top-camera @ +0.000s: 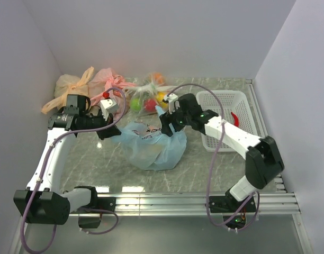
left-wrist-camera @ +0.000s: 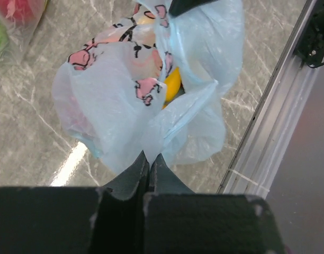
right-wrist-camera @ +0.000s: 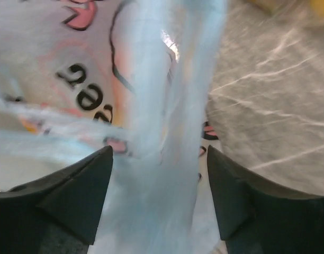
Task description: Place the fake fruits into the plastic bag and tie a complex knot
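Note:
The light blue plastic bag [top-camera: 151, 145] with pinkish prints sits on the table between the arms. In the left wrist view the bag [left-wrist-camera: 114, 100] bulges, and a yellow fruit [left-wrist-camera: 173, 82] shows through its opening. The other fruits are hidden inside the bag or cannot be told apart. My left gripper [top-camera: 110, 133] is shut on the bag's left edge, pinching thin blue plastic [left-wrist-camera: 149, 157]. My right gripper [top-camera: 166, 127] is open, its jaws [right-wrist-camera: 160, 153] on either side of a stretched blue handle strip [right-wrist-camera: 167, 106] without closing on it. No knot shows.
At the back stand a tan bag [top-camera: 72, 87], a pink bag [top-camera: 106, 79] and a clear bag of fruits [top-camera: 149, 99]. A white basket [top-camera: 246, 108] with a red item [top-camera: 234, 117] stands at the right. A metal rail [top-camera: 194, 200] runs along the near edge.

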Available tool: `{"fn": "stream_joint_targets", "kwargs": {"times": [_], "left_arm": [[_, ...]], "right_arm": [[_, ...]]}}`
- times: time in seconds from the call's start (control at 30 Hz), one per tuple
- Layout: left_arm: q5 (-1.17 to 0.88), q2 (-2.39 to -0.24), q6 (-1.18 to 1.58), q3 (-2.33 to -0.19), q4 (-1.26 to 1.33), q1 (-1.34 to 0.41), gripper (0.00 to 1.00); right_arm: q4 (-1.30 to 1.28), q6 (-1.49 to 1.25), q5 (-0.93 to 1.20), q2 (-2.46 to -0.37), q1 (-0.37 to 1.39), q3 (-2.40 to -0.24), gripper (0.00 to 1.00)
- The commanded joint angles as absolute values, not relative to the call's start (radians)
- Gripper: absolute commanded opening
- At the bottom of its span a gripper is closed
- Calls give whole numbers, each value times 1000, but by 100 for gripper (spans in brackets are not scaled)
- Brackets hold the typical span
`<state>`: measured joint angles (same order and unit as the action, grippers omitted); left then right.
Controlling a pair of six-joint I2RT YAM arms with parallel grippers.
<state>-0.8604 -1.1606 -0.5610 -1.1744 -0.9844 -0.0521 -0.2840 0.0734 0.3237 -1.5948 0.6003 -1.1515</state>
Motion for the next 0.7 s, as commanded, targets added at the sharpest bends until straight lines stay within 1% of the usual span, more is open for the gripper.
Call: {"fn": "stream_joint_targets", "kwargs": {"times": [0.0,0.1,0.17,0.23,0.4,0.47,0.57,0.67], "left_arm": [[-937,-1134,-619,-1216,-1002,-49,0],[-951,-1143,-656,-1221,-1046,-49,0],[-951,-1144,-663,-1218,-1048,-49,0],[-960,-1152,-678,-1221,-1054,-49,0],[-976,-1167,-712,-1235,-1066,-51,0],[-977,-1187,-739,-1256,-1089,-51,0],[-991,-1212,-755,-1287,-1118,-51,0],[-1019,-1218,-778,-1292,-1135,-51,0]], "right_arm": [[-345,69,264,-1392,586,-1271,85],[-328,54,316,-1263,584,-1284,91],[-307,61,357,-1226,587,-1293,94],[-275,58,464,-1227,597,-1336,95],[-151,75,626,-1389,704,-1426,96],[-50,107,682,-1436,736,-1408,96],[-2,130,709,-1522,787,-1402,97],[115,147,742,-1577,813,-1365,98]]}}
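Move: The shut left fingers already pinch the blue bag's left handle. From the right hand that pinched handle lies about 21 cm left, 7 cm back and some 9 cm higher. The blue bag's body, with the fruit in it, is roughly 7 cm left of the right hand, 8 cm back and 9 cm below. The clear fruit bag stands about 8 cm left, 14 cm farther out and 10 cm below. Lift the already opened right gripper off the loose right side of the bag, straight up some 27 cm, then arc left and a little back over the bag and down about 10 cm towards the pinched handle, fingers widening and swinging to point almost level left. Keep the left gripper shut on the handle, nearly still, turning slightly clockwise. ##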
